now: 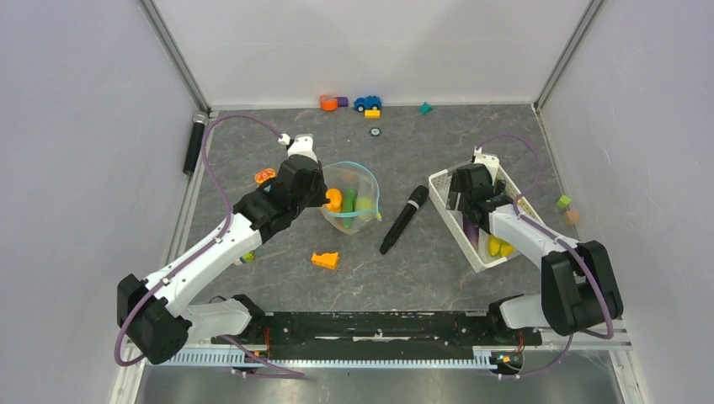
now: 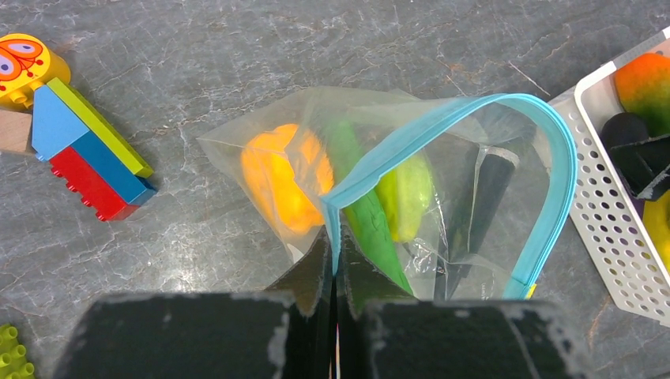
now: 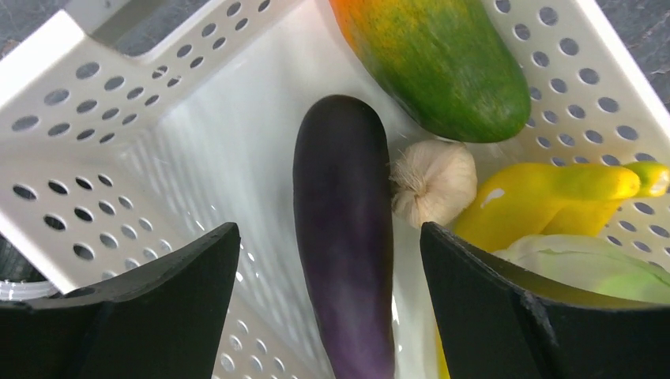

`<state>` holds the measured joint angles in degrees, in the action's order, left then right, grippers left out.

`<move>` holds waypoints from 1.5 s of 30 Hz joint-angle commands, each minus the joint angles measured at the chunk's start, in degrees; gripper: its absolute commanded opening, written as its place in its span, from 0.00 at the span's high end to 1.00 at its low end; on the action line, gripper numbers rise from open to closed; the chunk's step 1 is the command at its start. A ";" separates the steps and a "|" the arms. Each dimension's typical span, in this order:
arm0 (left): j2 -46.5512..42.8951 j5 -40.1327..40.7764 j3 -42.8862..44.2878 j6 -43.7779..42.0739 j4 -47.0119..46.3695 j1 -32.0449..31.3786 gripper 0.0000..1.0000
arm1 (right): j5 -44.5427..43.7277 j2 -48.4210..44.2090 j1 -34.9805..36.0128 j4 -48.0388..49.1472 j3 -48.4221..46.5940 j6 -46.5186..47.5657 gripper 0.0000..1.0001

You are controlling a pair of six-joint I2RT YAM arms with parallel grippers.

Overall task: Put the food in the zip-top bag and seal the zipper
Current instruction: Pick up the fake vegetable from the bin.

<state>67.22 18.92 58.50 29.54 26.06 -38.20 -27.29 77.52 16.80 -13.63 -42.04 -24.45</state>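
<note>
The clear zip-top bag (image 1: 360, 178) lies mid-table with its mouth held open. Its teal zipper (image 2: 553, 158) arches wide. My left gripper (image 2: 335, 253) is shut on the zipper edge at the bag's left side (image 1: 322, 195). Inside the bag are an orange food piece (image 2: 280, 178), a long green pod (image 2: 371, 225) and a yellow-green piece (image 2: 407, 193). My right gripper (image 3: 330, 229) hangs open inside the white basket (image 3: 118, 118), its fingers either side of a purple eggplant (image 3: 340, 158) without touching it. A red-green mango (image 3: 442, 63), a garlic bulb (image 3: 434, 181) and a yellow piece (image 3: 545, 197) lie beside the eggplant.
A black microphone (image 1: 404, 219) lies between the bag and the basket (image 1: 439, 179). An orange stepped wedge (image 1: 325, 260) sits in front of the bag. Toy blocks and a car (image 1: 367, 103) line the back wall. Stacked blocks (image 2: 87, 150) lie left of the bag.
</note>
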 commanded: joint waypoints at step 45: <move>-3.69 -1.26 -1.50 0.82 -4.34 0.23 0.98 | 34.71 -26.81 -3.25 28.76 7.94 10.79 0.81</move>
<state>64.86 18.33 56.93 29.54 25.12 -38.22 -7.40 52.93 12.53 7.11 -33.39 -16.95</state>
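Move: The fake eggplant lies in the bin almost under the open right hand, its middle some 6 cm below, 1 cm back and 2 cm to the right, its thick end reaching forward. The garlic is about 6 cm right and 2 cm ahead, the mango about 9 cm ahead and 7 cm right, the cabbage about 12 cm right and 2 cm back. From the left hand, holding the bag, the eggplant is roughly 43 cm right, 6 cm back and 18 cm below. The right fingers pinch the fake eggplant near its thick end, after reaching about 3 cm forward and 5 cm down into the bin. The hand then lifts it quickly, roughly 18 cm, tipping the fingertips up some 35 degrees; late in the rise it swings a few centimetres left, towards the bag, turning counter-clockwise and easing back slightly. ##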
